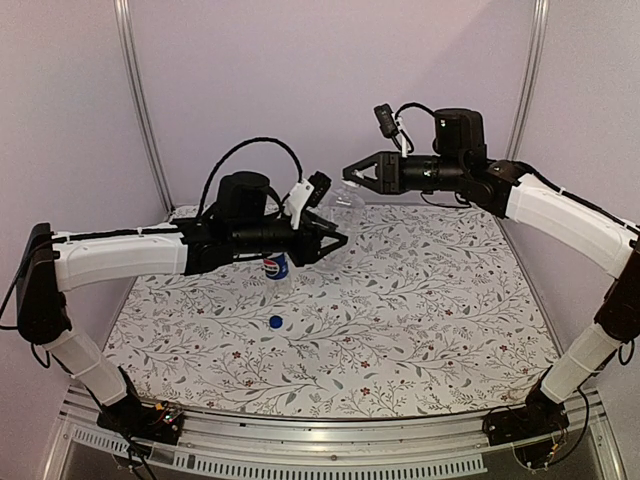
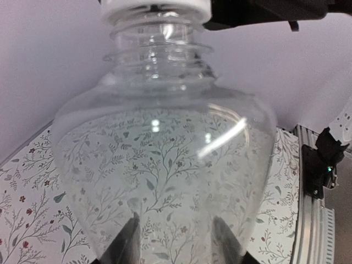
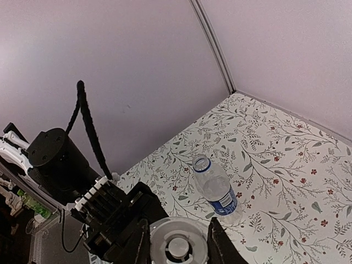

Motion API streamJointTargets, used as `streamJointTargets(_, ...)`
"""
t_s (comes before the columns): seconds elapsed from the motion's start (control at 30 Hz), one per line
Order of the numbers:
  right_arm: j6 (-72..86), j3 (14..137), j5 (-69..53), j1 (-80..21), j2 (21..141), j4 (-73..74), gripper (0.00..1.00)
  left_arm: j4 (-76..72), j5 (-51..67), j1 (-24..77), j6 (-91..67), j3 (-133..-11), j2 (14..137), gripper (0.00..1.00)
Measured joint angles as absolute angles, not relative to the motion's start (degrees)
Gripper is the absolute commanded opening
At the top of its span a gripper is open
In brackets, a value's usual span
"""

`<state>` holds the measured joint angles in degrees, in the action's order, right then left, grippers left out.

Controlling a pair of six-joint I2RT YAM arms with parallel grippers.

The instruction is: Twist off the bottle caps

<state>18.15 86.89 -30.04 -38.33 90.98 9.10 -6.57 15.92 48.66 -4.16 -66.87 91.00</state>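
Observation:
My left gripper [image 1: 333, 238] is shut on the plain clear bottle [image 1: 340, 212] and holds it in the air above the back of the table. In the left wrist view the bottle [image 2: 165, 181] fills the frame, with my fingers [image 2: 127, 246] on its sides. The white cap [image 2: 157, 7] sits on top of its neck. My right gripper [image 1: 349, 177] is shut on that white cap [image 3: 179, 245], one finger on each side. The Pepsi bottle [image 1: 277, 266] stands uncapped on the table and also shows in the right wrist view [image 3: 215, 190]. The blue cap [image 1: 275, 321] lies in front of it.
The flower-patterned table cover [image 1: 420, 300] spreads under both arms. Pale walls and metal posts [image 1: 140, 100] close the back and sides. A metal rail [image 1: 330, 440] runs along the near edge between the arm bases.

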Motion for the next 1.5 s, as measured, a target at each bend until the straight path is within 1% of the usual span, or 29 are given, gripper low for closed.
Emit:
streamJointTargets(0.13, 14.3, 86.9, -33.6, -37.6, 90.8, 9.0, 0.11, -6.5, 17.8, 48.6, -3.9, -66.9, 90.8, 0.22)
streamJointTargets(0.23, 9.7, 86.7, -39.9, -36.3, 90.3, 9.0, 0.11, -6.9, 22.2, 48.3, -4.0, -66.9, 90.6, 0.24)
streamJointTargets(0.33, 4.0, 85.9, -48.0, -35.1, 89.1, 8.8, 0.14, -8.1, 30.9, 47.7, -4.4, -66.9, 90.6, 0.25)
streamJointTargets(0.43, -1.4, 85.6, -57.5, -34.5, 88.0, 8.5, 0.14, -11.8, 42.3, 47.3, -5.8, -66.0, 90.6, 0.24)
streamJointTargets(0.53, -4.5, 85.9, -66.2, -34.3, 88.0, 8.1, 0.14, -13.6, 49.6, 47.3, -7.1, -65.8, 90.6, 0.24)
streamJointTargets(0.63, -6.2, 86.8, -72.4, -34.3, 89.1, 7.7, 0.14, -14.5, 53.8, 47.3, -8.3, -65.8, 90.8, 0.23)
streamJointTargets(0.73, -7.0, 86.8, -75.4, -34.2, 89.8, 7.6, 0.14, -14.6, 56.1, 47.3, -9.1, -65.7, 91.1, 0.23)
streamJointTargets(1.03, -7.7, 86.8, -78.0, -34.2, 90.0, 7.5, 0.14, -15.6, 58.3, 47.5, -9.7, -65.7, 91.7, 0.23)
streamJointTargets(1.5, -3.8, 86.8, -83.1, -32.9, 90.1, 3.0, 0.13, -17.4, 60.5, 47.6, -9.6, -65.7, 92.0, 0.23)
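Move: Between the right fingers sits the white cap, pinched at the hand point on top of the clear bottle, whose middle is about 12 cm below, 3 cm back and 3 cm left. From the left hand, which grips the clear bottle's body, that cap is some 12 cm up, 3 cm ahead and 3 cm right. The open Pepsi bottle stands 13 cm left of the left hand and 10 cm ahead, 15 cm lower; the blue cap lies 13 cm left, level, 26 cm below. Twisting cap against bottle, both hands swing back together towards the robot by some 12 cm, rising about 4 cm. The left keeps its grip on the bottle and turns clockwise about 40 degrees; the right keeps pinching the white cap, turns counter-clockwise nearly 50 and tips upward, then eases slightly right and up at the end. ##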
